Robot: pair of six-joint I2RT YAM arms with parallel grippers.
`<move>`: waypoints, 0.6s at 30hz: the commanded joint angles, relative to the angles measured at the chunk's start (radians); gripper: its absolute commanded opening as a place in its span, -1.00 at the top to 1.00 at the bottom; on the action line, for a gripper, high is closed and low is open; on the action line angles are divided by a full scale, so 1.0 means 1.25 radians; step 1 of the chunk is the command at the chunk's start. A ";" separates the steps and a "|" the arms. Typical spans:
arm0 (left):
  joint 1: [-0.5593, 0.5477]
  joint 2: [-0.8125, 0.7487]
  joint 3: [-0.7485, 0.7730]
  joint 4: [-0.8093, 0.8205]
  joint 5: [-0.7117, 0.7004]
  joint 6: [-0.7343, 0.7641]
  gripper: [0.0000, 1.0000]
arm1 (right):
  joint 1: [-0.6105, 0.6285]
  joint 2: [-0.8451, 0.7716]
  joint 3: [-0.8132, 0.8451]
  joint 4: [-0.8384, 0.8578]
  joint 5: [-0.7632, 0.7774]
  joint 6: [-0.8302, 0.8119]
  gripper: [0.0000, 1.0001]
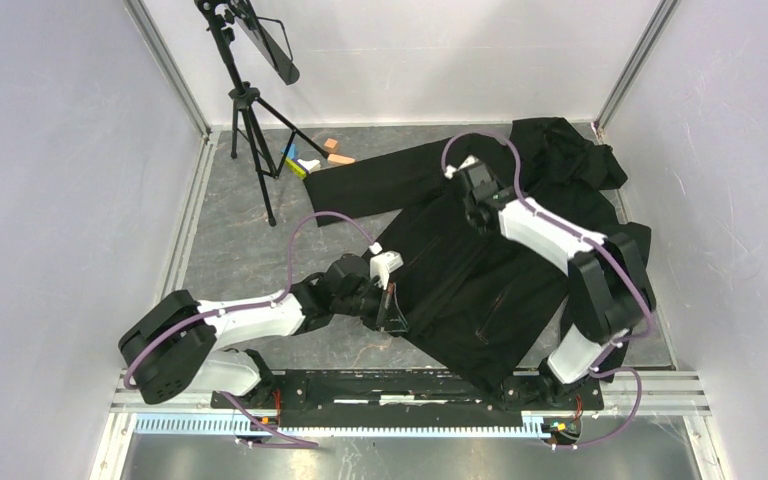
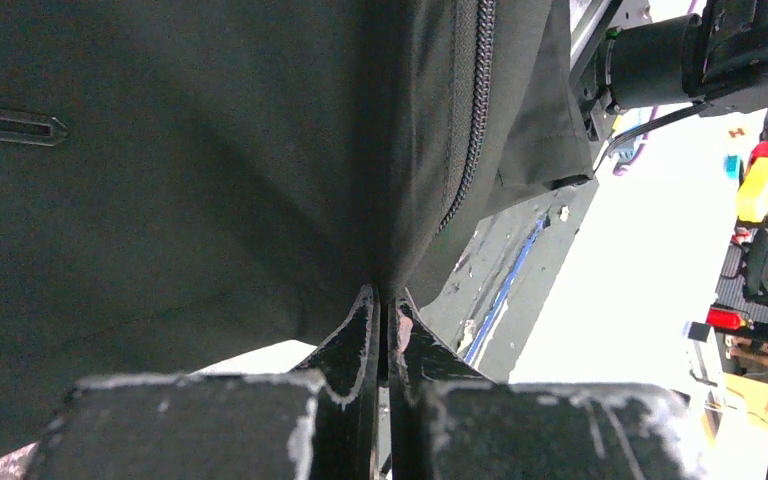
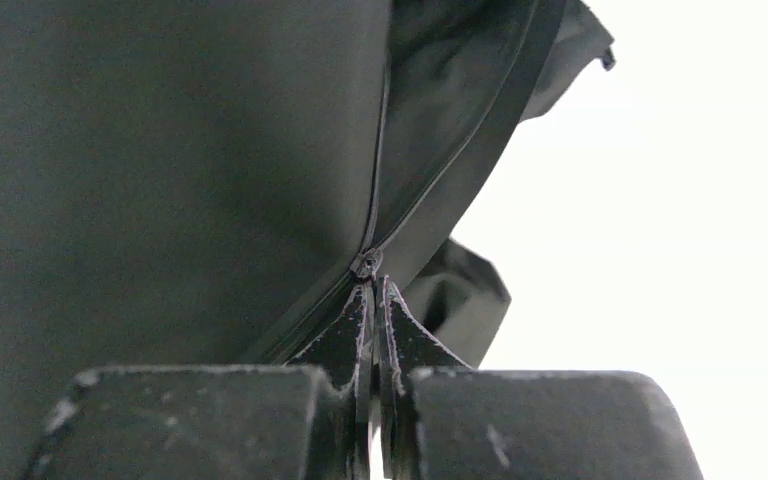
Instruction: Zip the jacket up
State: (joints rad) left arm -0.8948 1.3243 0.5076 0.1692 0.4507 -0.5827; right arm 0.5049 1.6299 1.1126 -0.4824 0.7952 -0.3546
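The black jacket (image 1: 480, 270) lies spread across the table, hood toward the far right. My left gripper (image 1: 397, 312) is at its bottom hem. In the left wrist view the left gripper (image 2: 387, 296) is shut on a pinch of jacket fabric (image 2: 210, 180) just beside the front zipper teeth (image 2: 475, 110). My right gripper (image 1: 477, 210) is over the upper chest. In the right wrist view the right gripper (image 3: 377, 287) is shut right below the zipper slider (image 3: 365, 264), pinching its pull. Above the slider the two zipper edges (image 3: 460, 140) spread apart.
A black tripod (image 1: 250, 130) stands at the far left of the table, with small coloured blocks (image 1: 305, 160) and an orange block (image 1: 339, 158) beside the jacket's sleeve (image 1: 380, 180). White walls enclose the table on three sides. A pocket zip (image 2: 10, 122) shows on the jacket front.
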 commanded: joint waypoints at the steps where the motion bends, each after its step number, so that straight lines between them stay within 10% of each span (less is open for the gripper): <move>1: -0.013 -0.036 -0.039 -0.064 -0.012 -0.012 0.95 | -0.107 0.084 0.145 0.101 0.146 -0.120 0.99; 18: -0.016 -0.043 -0.033 -0.220 -0.087 -0.039 0.96 | -0.326 0.431 0.556 0.364 0.114 -0.395 0.99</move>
State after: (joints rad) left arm -0.9043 1.2808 0.4763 0.0055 0.3416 -0.5949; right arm 0.1707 2.1155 1.6661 -0.1627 0.9161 -0.7574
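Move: The right hand already grips the zip slider and is taking it to the zip's top end at the collar, about 19 cm ahead, 12 cm to its right and 8 cm below. The lower pocket zip lies some 21 cm behind this hand and 7 cm to its left; the near sleeve lies about 5 cm back and 24 cm right, both 12 cm lower. For the left hand, which pinches the jacket's bottom hem corner right at its fingertips, the collar end is roughly 43 cm ahead and 36 cm right. Keeping the slider in its shut fingers, the right hand sweeps quickly forward and to the right up the jacket's front towards the collar, about 20 cm over the table and 4 cm upward, while the wrist turns clockwise and rolls, some 15-20 degrees in all. The left hand keeps its pinch on the hem corner and draws it about 3 cm to the left and 3 cm down, its fingertips tipping down some 10 degrees, so that it holds the bottom of the zip against the right hand's pull. ##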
